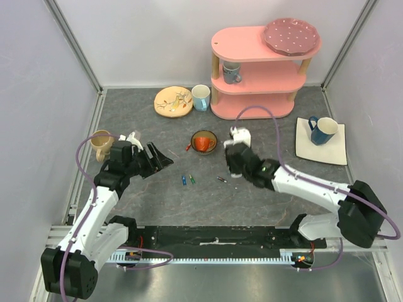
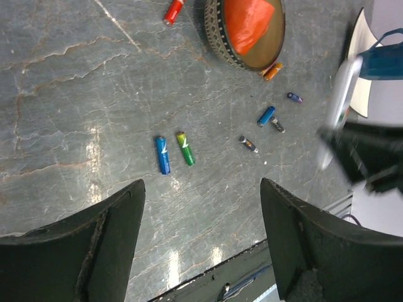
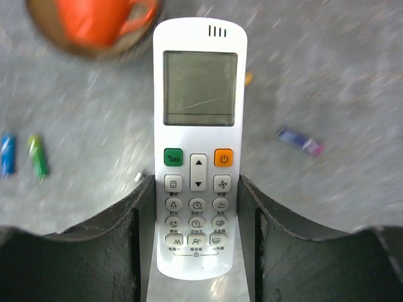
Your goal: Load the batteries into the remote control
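My right gripper is shut on the lower, button end of the white remote control, which faces the camera with its screen beyond the fingers. In the top view the remote control is held above the table near the bowl. Batteries lie loose on the table: a blue one beside a green one, a dark one, another blue one, an orange one and a red one. My left gripper hangs open and empty above bare table, left of the blue and green pair.
A dark bowl holding an orange cup stands mid-table. A tan mug sits by the left arm. Behind are a yellow plate, a white mug and a pink shelf. A blue mug stands on a white plate at right.
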Available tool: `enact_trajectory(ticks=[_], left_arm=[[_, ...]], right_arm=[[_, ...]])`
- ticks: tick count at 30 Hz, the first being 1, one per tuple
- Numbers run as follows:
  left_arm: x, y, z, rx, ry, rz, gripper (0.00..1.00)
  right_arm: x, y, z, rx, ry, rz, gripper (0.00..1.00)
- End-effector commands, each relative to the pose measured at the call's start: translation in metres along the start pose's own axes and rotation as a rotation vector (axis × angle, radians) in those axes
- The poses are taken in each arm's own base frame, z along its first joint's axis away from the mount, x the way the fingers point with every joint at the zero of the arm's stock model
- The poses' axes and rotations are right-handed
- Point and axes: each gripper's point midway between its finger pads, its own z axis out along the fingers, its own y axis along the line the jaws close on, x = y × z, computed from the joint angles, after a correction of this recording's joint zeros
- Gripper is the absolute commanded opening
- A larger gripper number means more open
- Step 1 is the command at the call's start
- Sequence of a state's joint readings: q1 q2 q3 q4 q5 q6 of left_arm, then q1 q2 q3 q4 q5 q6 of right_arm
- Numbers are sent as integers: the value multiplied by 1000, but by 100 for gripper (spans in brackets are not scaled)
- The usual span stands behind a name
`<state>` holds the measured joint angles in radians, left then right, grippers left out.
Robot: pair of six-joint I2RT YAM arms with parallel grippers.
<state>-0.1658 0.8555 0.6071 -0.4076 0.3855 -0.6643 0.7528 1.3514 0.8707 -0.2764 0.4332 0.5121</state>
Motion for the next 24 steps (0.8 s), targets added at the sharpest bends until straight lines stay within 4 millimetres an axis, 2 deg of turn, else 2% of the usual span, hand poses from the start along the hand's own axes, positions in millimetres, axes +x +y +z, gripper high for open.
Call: enact_trajectory(ticks=[1, 4, 5, 6, 8, 10, 11, 15, 19, 24], left_arm=[[-3, 1, 1, -2, -41, -37, 79], [1, 5, 2, -9, -38, -55, 78], [2, 6, 1, -12, -40, -58, 78], [2, 5, 0, -6, -45, -58, 77], [3, 6, 0, -8, -52, -64, 77], [4, 9, -1, -12, -59, -69, 76], [5, 9, -1, -12, -61, -70, 76], [10, 14, -2, -18, -63, -73, 76], [15, 18, -3, -26, -59, -82, 76], [16, 19, -6, -28, -66, -80, 75]], right_arm=[[66, 18, -23, 19, 65, 57, 28], [85, 33, -41, 12, 56, 79, 26], [86, 35, -44, 19, 40, 83, 25], [92, 46, -51, -4, 40, 88, 24], [98, 55, -55, -3, 42, 71, 24], [112, 70, -58, -16, 60, 42, 24], [115, 83, -64, -44, 57, 28, 24], [126, 107, -65, -56, 64, -11, 25], [139, 124, -55, -58, 100, -25, 26], [131, 134, -50, -57, 92, -7, 28]])
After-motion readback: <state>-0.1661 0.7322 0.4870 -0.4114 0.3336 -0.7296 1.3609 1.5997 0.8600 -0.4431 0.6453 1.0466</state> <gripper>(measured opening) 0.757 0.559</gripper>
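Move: The right hand holds the remote control by its lower half, some 10 cm above the table. Its goal is the clear patch of table near the bases, about 16 cm back, 9 cm left and 11 cm below. Also from this hand, the black battery lies about 5 cm back and 6 cm left, the green battery roughly 6 cm back and 20 cm left. For the left hand that patch is some 14 cm back, 23 cm right and 13 cm below. Keeping its pinch on the sides of the remote control, the right hand sweeps it back towards the bases by about 16 cm, fast at first, while going some 9 cm left and 9 cm down to the clear table just short of the black battery. Its fingers tip a little further down, and it turns slightly counter-clockwise. The open left hand sinks and draws back about 2 cm each. ##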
